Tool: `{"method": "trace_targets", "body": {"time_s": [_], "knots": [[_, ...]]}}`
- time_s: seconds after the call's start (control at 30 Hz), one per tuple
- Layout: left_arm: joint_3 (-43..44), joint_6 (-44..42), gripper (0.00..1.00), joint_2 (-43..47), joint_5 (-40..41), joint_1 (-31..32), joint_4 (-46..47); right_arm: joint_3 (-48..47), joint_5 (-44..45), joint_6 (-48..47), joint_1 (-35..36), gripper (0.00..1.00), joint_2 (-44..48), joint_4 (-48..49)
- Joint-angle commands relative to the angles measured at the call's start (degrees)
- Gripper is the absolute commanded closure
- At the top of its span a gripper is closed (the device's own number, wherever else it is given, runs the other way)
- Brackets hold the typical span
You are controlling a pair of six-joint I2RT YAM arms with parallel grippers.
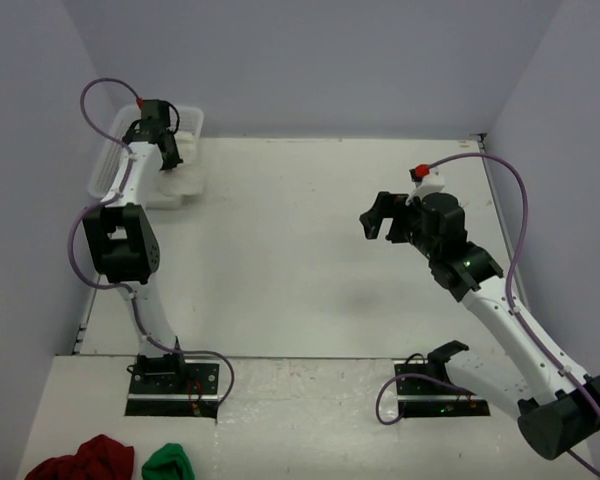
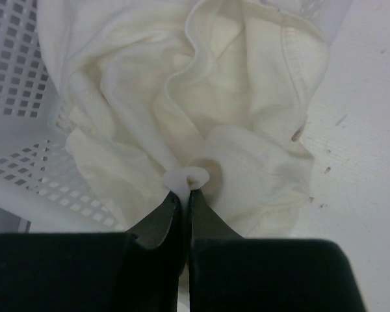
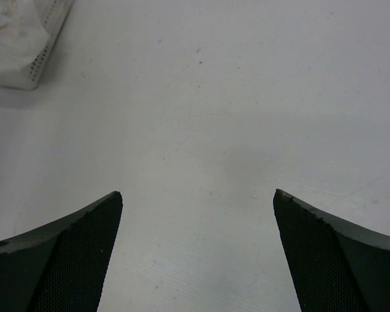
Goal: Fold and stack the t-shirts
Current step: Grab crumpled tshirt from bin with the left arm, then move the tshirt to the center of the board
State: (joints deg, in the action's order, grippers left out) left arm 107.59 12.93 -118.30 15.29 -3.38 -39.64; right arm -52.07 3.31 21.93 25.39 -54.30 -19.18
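A crumpled off-white t-shirt (image 2: 234, 84) spills out of a white perforated basket (image 2: 19, 71) onto the table at the far left. My left gripper (image 2: 185, 190) is shut on a small fold of that t-shirt, which bulges out just beyond the fingertips. From above, the left gripper (image 1: 170, 158) reaches down at the basket (image 1: 115, 160), with the t-shirt (image 1: 180, 185) at its near end. My right gripper (image 1: 378, 222) hovers above the bare table right of centre; in its wrist view the right gripper (image 3: 198, 193) is open with nothing between its fingers.
A dark red cloth bundle (image 1: 80, 460) and a small green cloth bundle (image 1: 168, 464) lie on the near ledge in front of the left arm's base. The basket (image 3: 42, 45) shows at the right wrist view's top left corner. Purple-grey walls enclose the table.
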Motion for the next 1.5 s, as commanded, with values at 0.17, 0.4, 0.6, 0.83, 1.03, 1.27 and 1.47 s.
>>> {"method": "trace_targets", "body": {"time_s": [0.17, 0.4, 0.6, 0.83, 1.03, 1.27, 1.47], "knots": [[-3.53, -0.62, 1.00, 20.91, -6.23, -0.05, 10.89, -1.19, 1.35, 0.83, 0.19, 0.01, -2.83, 0.28], [-5.55, 0.17, 1.00, 29.26, -14.58, 0.12, 16.43, -1.71, 2.05, 0.48, 0.28, 0.01, -2.04, -0.24], [-5.99, 1.66, 1.00, 34.89, -23.81, 0.21, 20.12, -1.71, 5.03, 0.83, 0.28, 0.01, -1.42, -1.03], [-6.78, 5.00, 1.00, 42.70, -34.08, 0.48, 22.41, -3.47, 15.31, 2.23, 0.28, 0.01, -2.03, -3.32], [-4.23, 6.76, 1.00, 48.24, -42.70, 0.48, 23.20, -2.95, 16.03, 2.59, 0.19, 0.01, -2.65, -2.53], [-7.40, 12.64, 1.00, 56.07, -52.87, 0.56, 35.50, -2.59, 15.58, 2.85, 0.28, 0.01, -2.56, -2.62], [-7.31, 19.41, 1.00, 57.57, -59.31, 0.56, 41.92, -3.65, 20.49, 2.85, 0.19, 0.01, -2.47, -3.76]]}}
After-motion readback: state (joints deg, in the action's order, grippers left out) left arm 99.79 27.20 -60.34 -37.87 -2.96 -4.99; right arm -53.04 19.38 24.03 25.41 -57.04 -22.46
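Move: The left fingers are already shut on a pinch of the cream t-shirt; its crumpled bulk lies just under them, roughly 3 cm ahead and 7 cm lower, draped over the bin's right side. The bin's middle is about 8 cm to the left, 3 cm ahead and 7 cm lower. The open middle of the table lies some 27 cm right, 16 cm back and 14 cm lower. From the right hand, the t-shirt is around 40 cm left, 18 cm ahead and 17 cm below. Fast and nearly straight up at first, the left hand hoists the t-shirt by its pinched bit out of the bin, then keeps rising while sweeping back and to the right, almost 50 cm up in all and nearly 30 cm back. The wrist tips the fingers up past level and swings them clockwise to the right; the grip stays shut. The open right hand drifts about 4 cm right, turning slightly clockwise. ##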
